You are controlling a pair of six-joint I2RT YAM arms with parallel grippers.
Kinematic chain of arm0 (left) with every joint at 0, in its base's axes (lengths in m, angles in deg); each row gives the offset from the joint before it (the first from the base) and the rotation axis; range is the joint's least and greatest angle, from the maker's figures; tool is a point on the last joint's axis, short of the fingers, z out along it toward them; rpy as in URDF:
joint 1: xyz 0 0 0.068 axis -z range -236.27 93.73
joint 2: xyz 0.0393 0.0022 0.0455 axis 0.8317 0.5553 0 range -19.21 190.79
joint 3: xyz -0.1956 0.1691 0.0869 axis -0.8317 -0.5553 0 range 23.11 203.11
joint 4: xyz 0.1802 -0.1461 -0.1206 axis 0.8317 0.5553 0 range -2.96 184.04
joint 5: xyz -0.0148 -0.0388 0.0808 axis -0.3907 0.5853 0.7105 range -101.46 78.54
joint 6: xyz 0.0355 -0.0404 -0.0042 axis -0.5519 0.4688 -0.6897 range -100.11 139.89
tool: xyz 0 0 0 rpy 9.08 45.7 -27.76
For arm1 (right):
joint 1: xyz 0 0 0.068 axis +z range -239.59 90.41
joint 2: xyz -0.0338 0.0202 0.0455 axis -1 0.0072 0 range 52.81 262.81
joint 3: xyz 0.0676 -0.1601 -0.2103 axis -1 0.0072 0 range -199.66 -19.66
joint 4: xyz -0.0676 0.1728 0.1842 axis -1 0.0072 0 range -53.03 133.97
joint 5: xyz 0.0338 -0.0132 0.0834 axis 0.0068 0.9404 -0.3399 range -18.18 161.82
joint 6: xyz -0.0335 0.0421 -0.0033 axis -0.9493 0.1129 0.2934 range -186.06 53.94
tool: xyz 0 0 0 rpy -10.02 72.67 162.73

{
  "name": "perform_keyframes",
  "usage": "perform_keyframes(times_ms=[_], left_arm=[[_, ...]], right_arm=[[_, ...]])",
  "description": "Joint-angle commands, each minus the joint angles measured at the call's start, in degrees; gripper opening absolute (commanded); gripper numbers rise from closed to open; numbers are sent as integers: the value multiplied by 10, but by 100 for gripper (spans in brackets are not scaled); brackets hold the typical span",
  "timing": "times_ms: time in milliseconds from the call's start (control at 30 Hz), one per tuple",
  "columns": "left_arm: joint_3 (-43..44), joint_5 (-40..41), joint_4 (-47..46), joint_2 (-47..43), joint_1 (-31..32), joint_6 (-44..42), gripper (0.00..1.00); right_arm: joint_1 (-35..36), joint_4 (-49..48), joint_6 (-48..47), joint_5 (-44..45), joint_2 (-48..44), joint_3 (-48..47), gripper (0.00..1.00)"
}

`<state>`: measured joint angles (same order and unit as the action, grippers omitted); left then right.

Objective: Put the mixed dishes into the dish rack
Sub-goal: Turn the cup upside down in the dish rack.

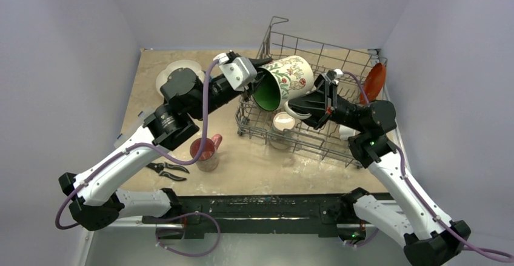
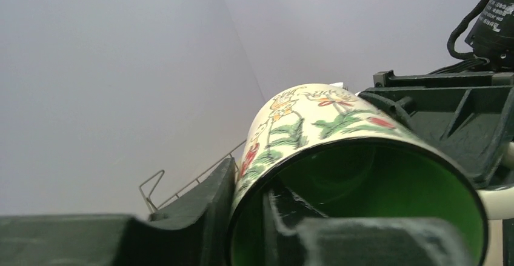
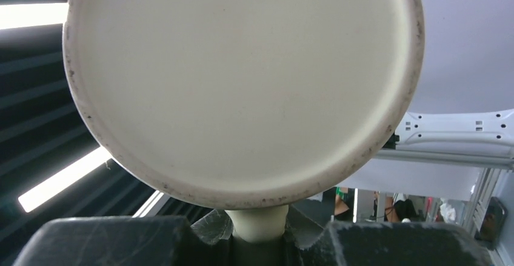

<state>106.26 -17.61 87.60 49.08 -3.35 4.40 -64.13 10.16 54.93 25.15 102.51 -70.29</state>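
A cream mug [image 1: 292, 77] with a flower pattern and a green inside hangs tilted above the dish rack [image 1: 345, 57], a grey wire basket. My left gripper [image 1: 257, 77] is shut on its rim, one finger inside and one outside, as the left wrist view shows for the gripper [image 2: 245, 200] and the mug [image 2: 315, 117]. My right gripper [image 1: 307, 105] is shut on the mug's handle. In the right wrist view the mug's base [image 3: 242, 84] fills the frame and the handle [image 3: 260, 222] sits between the shut jaws of that gripper [image 3: 260, 237].
An orange plate [image 1: 374, 81] stands in the rack's right end and a small white bowl [image 1: 283, 122] sits at its front. A red mug [image 1: 205, 151] and black-handled pliers [image 1: 166, 169] lie on the table at left. White crockery [image 1: 176, 71] sits behind my left arm.
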Motion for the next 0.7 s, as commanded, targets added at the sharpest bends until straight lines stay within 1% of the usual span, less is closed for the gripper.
perform_keyframes(times_ms=[0, 67, 167, 200, 233, 300, 367, 433, 467, 533, 567, 633, 667], left_arm=[[29, 9, -29, -14, 9, 50, 32], [13, 39, -15, -25, 10, 70, 46], [-29, 87, -7, -53, 9, 96, 60], [-44, 102, -7, -64, 9, 102, 64], [-53, 117, 16, -74, 9, 108, 67], [-63, 143, 48, -94, 9, 114, 71], [-68, 180, 90, -111, 9, 119, 73], [-63, 222, 140, -128, 9, 135, 74], [-60, 238, 165, -136, 8, 146, 75], [-58, 249, 201, -155, 8, 150, 75], [-57, 245, 220, -163, 9, 167, 76], [-57, 242, 243, -177, 8, 183, 75], [-58, 246, 251, -185, 8, 192, 75]], right_arm=[[-4, -60, 20, 73, 19, -33, 0], [-4, -80, 5, 95, 17, -25, 0], [-4, -131, 12, 125, 17, 8, 0], [-4, -151, 18, 136, 17, 22, 0], [-6, -169, 22, 146, 17, 36, 0], [-13, -195, 6, 152, 21, 55, 0], [-28, -167, -45, 126, 31, 54, 0], [-45, -104, -125, 97, 37, 40, 0], [-53, -51, -176, 83, 37, 27, 0], [-78, 108, -310, 64, 39, -14, 0], [-87, 198, -399, 62, 42, -43, 0], [-95, 392, -584, 101, 57, -118, 0], [-95, 481, -684, 130, 66, -173, 0]])
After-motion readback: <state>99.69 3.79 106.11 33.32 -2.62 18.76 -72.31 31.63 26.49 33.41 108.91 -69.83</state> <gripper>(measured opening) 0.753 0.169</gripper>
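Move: The right hand holds the cup by its handle; the middle of the dish rack it is bound for lies about 25 cm ahead, 11 cm to the right and 40 cm below. The teal cup in the rack is some 22 cm ahead of that hand and 4 cm left, the white cup 10 cm straight ahead, both about 40 cm down. The left hand still pinches the rim, the cup's middle about 5 cm to its right and 2 cm back; the red mug stands 19 cm left, 5 cm back and 45 cm below it. Forward and, with growing speed, down over the rack goes the right hand, about 11 cm each way, keeping its grip on the cup's handle while its fingertips dip some 20 degrees and swing clockwise about as much. The left hand first opens wide to let go of the rim, then draws off about 10 cm to the left, sinking some 5 cm and turning counter-clockwise. ##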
